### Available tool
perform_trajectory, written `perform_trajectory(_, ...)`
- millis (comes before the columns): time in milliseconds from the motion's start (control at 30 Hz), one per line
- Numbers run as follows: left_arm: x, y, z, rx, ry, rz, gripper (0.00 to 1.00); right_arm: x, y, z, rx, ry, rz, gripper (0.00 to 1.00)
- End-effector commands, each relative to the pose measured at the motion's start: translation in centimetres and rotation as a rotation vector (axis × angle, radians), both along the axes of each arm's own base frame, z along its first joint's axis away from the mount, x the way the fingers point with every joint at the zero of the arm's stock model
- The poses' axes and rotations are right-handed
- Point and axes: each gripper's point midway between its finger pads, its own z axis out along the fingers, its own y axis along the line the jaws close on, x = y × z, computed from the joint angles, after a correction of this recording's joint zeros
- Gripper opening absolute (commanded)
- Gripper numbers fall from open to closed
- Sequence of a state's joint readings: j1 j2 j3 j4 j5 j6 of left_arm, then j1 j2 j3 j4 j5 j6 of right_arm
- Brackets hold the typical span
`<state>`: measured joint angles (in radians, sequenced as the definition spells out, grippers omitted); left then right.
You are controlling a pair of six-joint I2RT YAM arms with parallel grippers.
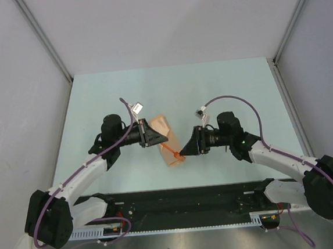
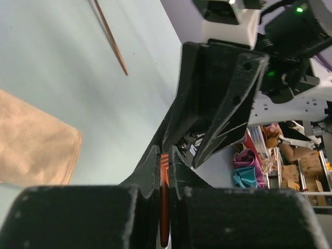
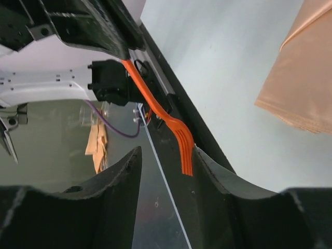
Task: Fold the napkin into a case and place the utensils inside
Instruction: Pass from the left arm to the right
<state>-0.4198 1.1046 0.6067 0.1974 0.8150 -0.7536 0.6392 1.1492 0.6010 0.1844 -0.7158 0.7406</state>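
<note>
The peach napkin (image 1: pixel 165 125) lies folded into a long narrow shape at the middle of the table, also visible as napkin (image 2: pixel 31 142) and napkin (image 3: pixel 303 88). My left gripper (image 1: pixel 163 141) (image 2: pixel 164 153) is shut on the handle of an orange fork (image 2: pixel 164 199) high above the table. The fork (image 1: pixel 171 150) (image 3: pixel 182 148) points its tines toward my right gripper (image 1: pixel 182 154) (image 3: pixel 167 154), which stands open, the tines lying against its right finger (image 3: pixel 223 181). A thin reddish-brown stick utensil (image 2: pixel 112 40) rests on the table to the right of the napkin.
The pale green table (image 1: pixel 210 86) has white walls on the left, back and right. A black rail (image 1: pixel 185 201) runs along its near edge between the arm bases. The two grippers face each other closely over the napkin's near end.
</note>
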Motion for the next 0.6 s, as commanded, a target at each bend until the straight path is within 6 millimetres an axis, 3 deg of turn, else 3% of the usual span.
perform_trajectory(0,-0.8,-0.2,3.3,-0.046,-0.123,-0.088,0.00,-1.2,0.5,0.6,0.020,-0.049,0.129,0.49)
perform_trajectory(167,-1.1,-0.3,3.5,-0.060,-0.118,-0.104,0.00,-1.7,1.2,0.0,0.035,-0.026,0.166,0.44)
perform_trajectory(233,-1.2,-0.4,3.8,-0.073,-0.120,-0.113,0.00,-2.3,1.7,0.0,0.048,-0.026,0.189,0.31)
perform_trajectory(300,-0.8,-0.4,3.6,-0.063,-0.111,-0.102,0.00,-2.6,2.1,0.0,0.071,-0.007,0.196,0.01)
perform_trajectory(367,0.3,-0.5,3.2,-0.039,-0.091,-0.063,0.00,-3.3,2.6,-0.2,0.084,0.052,0.196,0.00)
perform_trajectory(400,1.2,-0.4,2.9,-0.013,-0.074,-0.023,0.16,-2.8,2.9,-0.2,0.093,0.049,0.161,0.00)
perform_trajectory(467,3.7,1.2,1.0,0.148,-0.011,0.126,0.58,-2.7,2.7,-1.6,0.065,0.164,0.060,0.00)
perform_trajectory(500,6.2,3.0,0.0,0.242,-0.014,0.287,0.84,-2.0,2.4,-1.8,0.070,0.197,-0.022,0.00)
perform_trajectory(567,7.8,5.1,-1.2,0.328,0.038,0.412,0.90,-2.1,1.7,-3.8,0.032,0.312,-0.097,0.00)
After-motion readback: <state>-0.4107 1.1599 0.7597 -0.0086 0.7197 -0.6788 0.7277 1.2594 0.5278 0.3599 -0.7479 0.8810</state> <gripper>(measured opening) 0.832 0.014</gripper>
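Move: The fork is still gripped by its handle in the left fingers. Its head hangs roughly 6 cm back, 4 cm right and 5 cm below the left hand, and about 2 cm left of and 3 cm below the right hand, level with it fore and aft. The folded napkin lies on the table some 10 cm ahead, 3 cm left and 17 cm below the right hand; the spoon lies about 11 cm ahead, 21 cm right and equally low. The fork's head end is taken by the half-open right fingers, which come back and down about 3 cm and a little left, then shut around it near the neck. The left hand keeps its hold while easing back and up 1 to 2 cm, then opens wide, lets go of the handle and moves some 4 cm forward, away from the right hand, which carries on slightly back and down with the fork. ##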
